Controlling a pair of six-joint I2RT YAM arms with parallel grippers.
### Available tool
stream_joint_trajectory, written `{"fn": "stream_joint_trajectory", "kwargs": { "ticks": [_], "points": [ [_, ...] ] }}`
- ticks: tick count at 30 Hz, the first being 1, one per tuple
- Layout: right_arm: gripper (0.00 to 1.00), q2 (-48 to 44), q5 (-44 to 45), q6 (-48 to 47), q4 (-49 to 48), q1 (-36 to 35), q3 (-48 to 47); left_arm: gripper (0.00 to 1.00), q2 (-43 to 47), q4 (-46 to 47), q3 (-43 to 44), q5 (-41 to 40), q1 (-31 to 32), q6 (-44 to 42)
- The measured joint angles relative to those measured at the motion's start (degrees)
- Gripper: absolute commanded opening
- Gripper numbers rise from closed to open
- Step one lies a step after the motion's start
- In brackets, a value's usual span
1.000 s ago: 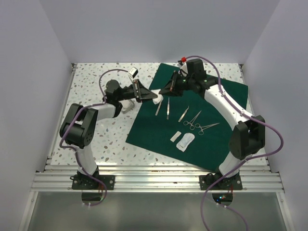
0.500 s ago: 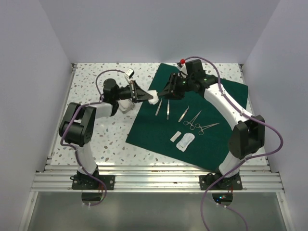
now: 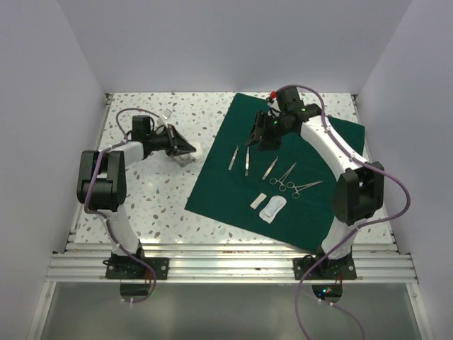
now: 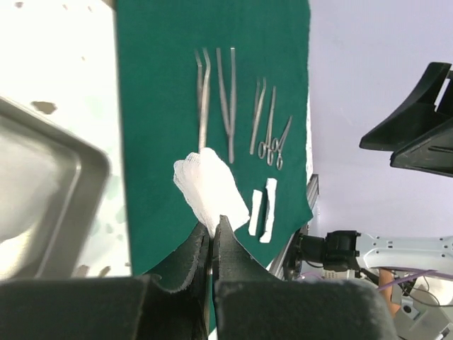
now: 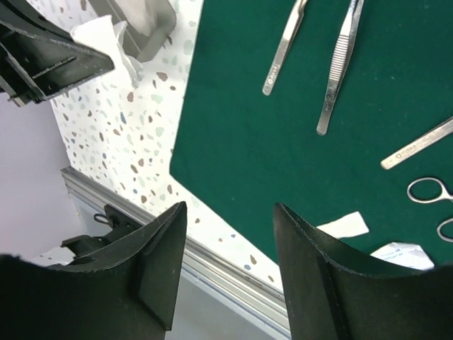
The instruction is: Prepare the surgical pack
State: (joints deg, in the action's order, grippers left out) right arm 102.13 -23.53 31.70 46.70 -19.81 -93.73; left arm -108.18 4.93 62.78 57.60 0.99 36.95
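The surgical pack is a dark green drape [image 3: 311, 152] lying flat and unfolded on the right half of the table; it also shows in the left wrist view [image 4: 156, 106] and the right wrist view [image 5: 269, 142]. Forceps [image 3: 247, 161], scissor-handled clamps [image 3: 283, 176] and white packets [image 3: 272, 207] lie on it. My left gripper [image 3: 192, 150] is shut on a white gauze [image 4: 209, 185], just off the drape's left edge. My right gripper [image 3: 256, 136] hovers open over the drape's upper left part, and nothing is between its fingers [image 5: 177, 234].
A small metal tray [image 4: 49, 198] sits on the speckled table beside the drape's left edge, under my left gripper. White walls close in the table on three sides. A metal rail [image 3: 226, 248] runs along the near edge.
The gauze has passed from my right gripper to my left one. The left gripper shut on it and drew back left off the drape. The right gripper opened and pulled away.
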Motion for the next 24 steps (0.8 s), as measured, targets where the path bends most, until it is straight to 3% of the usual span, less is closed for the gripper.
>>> {"fn": "stream_joint_trajectory", "kwargs": {
  "ticks": [9,24],
  "points": [
    [0.56,3.69,-1.29,-1.27,0.94,1.53,0.00,0.00,-5.40,-7.39,3.54,-3.04,-0.94,-3.61],
    [0.56,4.33,-2.99,-1.77,1.70,3.34,0.00,0.00,-9.44,-9.09,8.92,-5.49,-4.46,-3.65]
  ]
}}
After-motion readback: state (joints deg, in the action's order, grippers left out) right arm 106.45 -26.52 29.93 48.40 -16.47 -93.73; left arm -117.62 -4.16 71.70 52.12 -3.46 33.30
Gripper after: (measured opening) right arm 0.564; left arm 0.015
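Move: About 6 cm ahead of the left hand, 6 cm to its left and 10 cm below lies the middle of the steel tray, to which the hand is bringing the gauze it holds. A gauze already in the tray lies near the tray's middle. On the green drape, the nearest tweezers lie about 13 cm to the left hand's right and 1 cm ahead. From the right hand, the tray is roughly 25 cm left, 9 cm ahead and 18 cm down. Carrying the still-pinched gauze towards the tray, the left hand first sinks about 4 cm, then runs forward and left some 4 cm each way at nearly level height, over the tray's near right end, its wrist turning only about 10 degrees and its fingers staying shut. The empty right hand, fingers still open, eases down about 3 cm above the drape and a little to the right. ##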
